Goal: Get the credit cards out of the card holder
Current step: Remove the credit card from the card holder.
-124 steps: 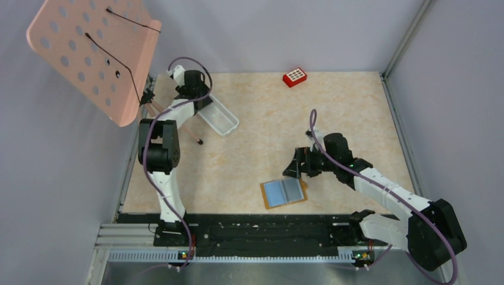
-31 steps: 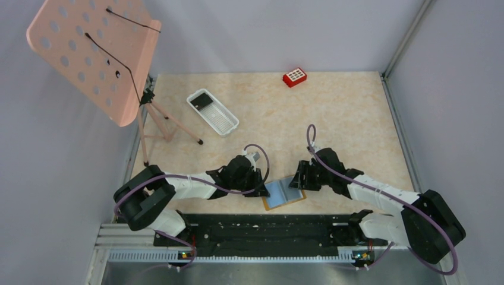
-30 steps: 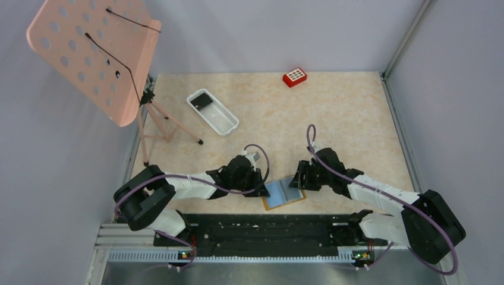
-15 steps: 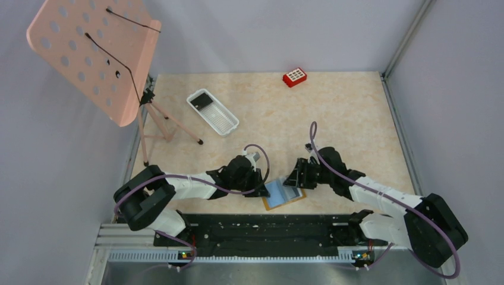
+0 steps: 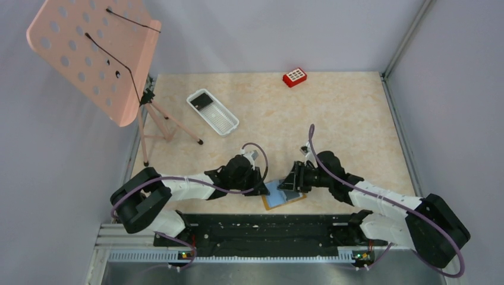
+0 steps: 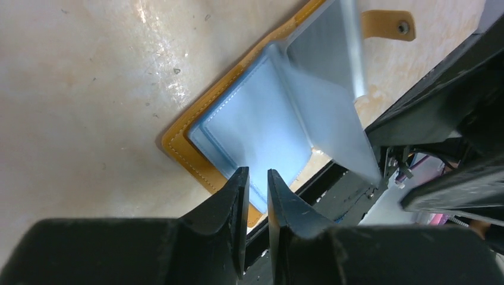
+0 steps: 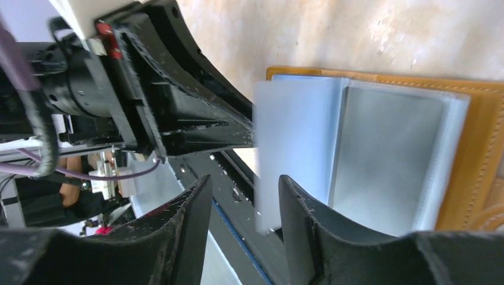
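Observation:
The card holder [image 5: 284, 195] lies open near the table's front edge, tan-brown outside [image 6: 178, 151] with light blue pages [image 6: 249, 127]. One pale page [image 7: 291, 148] stands lifted, its free edge in the gap of my right gripper [image 7: 245, 184], whose jaws are apart around it. A grey rectangle [image 7: 386, 154] shows under a clear sleeve on the holder's other half. My left gripper [image 6: 255, 173] rests at the lower edge of the blue page with only a narrow, empty slit between its fingers. One dark credit card [image 5: 204, 100] lies in the white tray [image 5: 223, 122].
A pink perforated stand [image 5: 89, 53] on thin legs fills the back left corner. A small red block [image 5: 295, 76] sits at the back. The black base rail [image 5: 261, 228] runs just in front of the holder. Both arms meet over the holder.
My right gripper has moved left over the holder and now has a raised page between its much narrowed jaws. The left gripper has come from the white tray to the holder's left edge.

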{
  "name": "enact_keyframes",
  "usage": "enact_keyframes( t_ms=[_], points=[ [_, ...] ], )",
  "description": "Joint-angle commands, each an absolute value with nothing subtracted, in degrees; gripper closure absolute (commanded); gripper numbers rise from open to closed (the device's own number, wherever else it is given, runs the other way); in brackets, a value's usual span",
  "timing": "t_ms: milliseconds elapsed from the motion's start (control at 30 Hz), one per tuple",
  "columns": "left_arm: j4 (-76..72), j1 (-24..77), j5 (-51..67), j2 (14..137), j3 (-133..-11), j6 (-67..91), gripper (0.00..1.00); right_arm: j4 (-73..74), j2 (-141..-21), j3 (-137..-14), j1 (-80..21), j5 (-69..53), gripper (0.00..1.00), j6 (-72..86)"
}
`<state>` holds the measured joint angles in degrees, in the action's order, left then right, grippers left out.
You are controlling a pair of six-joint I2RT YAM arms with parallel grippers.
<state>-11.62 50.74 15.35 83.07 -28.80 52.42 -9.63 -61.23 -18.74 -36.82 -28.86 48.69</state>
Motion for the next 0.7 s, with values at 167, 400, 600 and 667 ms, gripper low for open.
enact_keyframes(
  t_ms=[167,400,600,667],
  points=[
    [-7.26,51.06,8.10,72.84,-28.97,55.14,0.74,-18.08,-64.78,-18.37,-42.90,-26.68,0.58,51.28],
    [-4.23,51.06,3.97,66.14,-29.47,55.63,0.72,-20.39,-72.94,-20.26,-46.99,-25.31,0.59,49.90],
    [-6.89,51.06,8.24,69.65,-30.06,54.29,0.73,-7.38,-67.19,-24.03,-47.24,-19.05,0.55,45.06],
    [-9.08,51.13,10.83,72.64,-30.13,53.79,0.73,-1.82,-64.02,-25.66,-47.27,-15.79,0.53,42.51]
  ],
)
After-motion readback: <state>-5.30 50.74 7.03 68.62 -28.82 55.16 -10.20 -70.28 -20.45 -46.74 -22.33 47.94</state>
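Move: The raised clear page stands just under the right gripper's fingertips, its middle about 3 cm below and 2 cm back. The holder's left page, where it is to go down, lies some 5 cm below that gripper, 3 cm back and 2 cm to the left; the right page is 5 cm to its right, 1 cm back, equally low. From the left gripper, the left page's middle is about 3 cm right, level ahead, 1 cm below; the raised page is 5 cm right, level ahead, 2 cm above. Lift the left gripper about 6 cm up and a little forward off the holder's left edge, fingers kept nearly shut, to clear the way. With the right finger against the raised page, sweep the right gripper back, down and left, about 5 cm in all, folding the page over the left one; then ease slightly forward and up, fingers still half open. ##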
